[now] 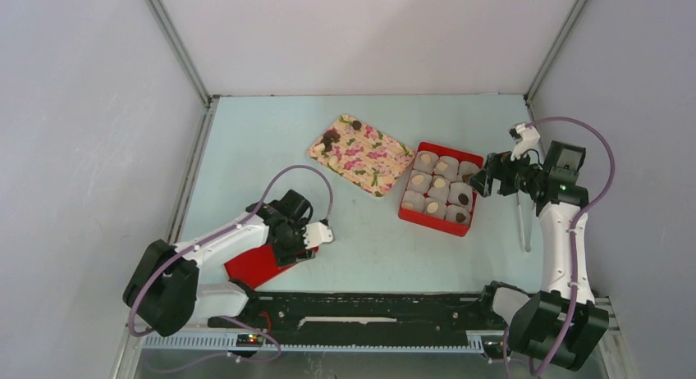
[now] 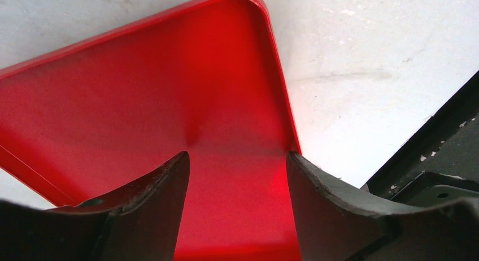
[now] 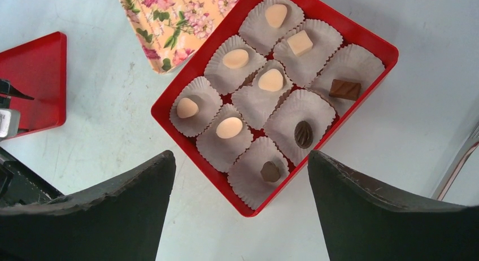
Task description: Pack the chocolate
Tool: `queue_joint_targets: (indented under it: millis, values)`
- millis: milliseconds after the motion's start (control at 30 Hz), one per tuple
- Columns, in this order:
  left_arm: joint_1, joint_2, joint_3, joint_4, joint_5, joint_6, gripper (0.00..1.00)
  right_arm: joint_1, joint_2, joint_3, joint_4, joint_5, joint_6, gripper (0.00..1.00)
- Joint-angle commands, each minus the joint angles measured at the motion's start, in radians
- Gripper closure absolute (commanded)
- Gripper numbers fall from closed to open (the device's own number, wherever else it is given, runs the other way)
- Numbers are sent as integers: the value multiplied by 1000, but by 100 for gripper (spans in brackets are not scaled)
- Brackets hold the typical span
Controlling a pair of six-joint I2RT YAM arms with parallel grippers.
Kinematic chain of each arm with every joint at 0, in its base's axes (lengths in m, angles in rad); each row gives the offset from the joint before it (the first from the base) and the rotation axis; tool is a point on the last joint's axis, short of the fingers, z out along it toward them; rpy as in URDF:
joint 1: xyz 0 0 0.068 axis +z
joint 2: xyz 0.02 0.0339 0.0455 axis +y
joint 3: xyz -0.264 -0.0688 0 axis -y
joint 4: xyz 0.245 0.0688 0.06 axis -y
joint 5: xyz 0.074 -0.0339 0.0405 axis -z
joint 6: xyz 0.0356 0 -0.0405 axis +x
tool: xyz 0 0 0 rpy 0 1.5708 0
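The red box (image 3: 368, 38) holds nine white paper cups, each with a chocolate in it: several pale cream ones (image 3: 229, 127) and three dark ones (image 3: 303, 134). It also shows in the top view (image 1: 417, 217). A few more dark chocolates (image 1: 331, 139) lie on the floral tray (image 1: 369, 162). My right gripper (image 3: 242, 156) is open and empty, above the box's near corner; in the top view it (image 1: 479, 182) is at the box's right side. My left gripper (image 2: 237, 159) is open, its fingers low over the red lid (image 2: 141, 91), touching nothing I can see.
The red lid (image 1: 250, 268) lies near the left arm at the table's front edge. Metal tongs (image 1: 521, 219) lie to the right of the box, beside the right arm. A black rail (image 1: 369, 309) runs along the front. Grey walls close in both sides.
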Motion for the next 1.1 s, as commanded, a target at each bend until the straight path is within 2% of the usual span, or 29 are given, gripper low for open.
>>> queue_joint_targets:
  millis: [0, 300, 433, 600, 800, 1067]
  values:
    - [-15, -15, 3, -21, 49, -25, 33, 12, 0, 3, 22, 7, -27, 11]
    - [-51, -30, 36, -55, 183, -107, 37, 17, 5, 3, 14, 5, -41, 10]
    - [-118, 5, 17, -28, 145, -119, 38, 27, 12, 3, 14, 3, -42, 10]
    - [-136, 36, 37, 22, 85, -127, 38, 38, 19, 4, 14, 11, -55, 10]
    - [-144, 197, 146, 107, 11, -83, 35, 71, 39, 4, 24, 25, -58, 10]
    - [-171, 418, 370, 138, 115, -73, 36, 95, 46, 3, 16, 49, -80, 10]
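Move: The left hand's fingers are already down inside the red lid, whose middle lies some 4 cm ahead and 4 cm to the left, about level with the fingertips. The floral tray lies about 27 cm ahead and 20 cm to the right; the chocolate box about 18 cm ahead and 40 cm to the right. From the right hand, the lid's middle is roughly 50 cm left, 10 cm back and 20 cm below. Back and to the right first, about 5 cm at lid-floor height, the left hand then turns forward and on to the right for some 9 cm, pushing the red lid along from inside, the downward fingers ending close behind its right wall. The fingers stay open and the wrist barely turns. ##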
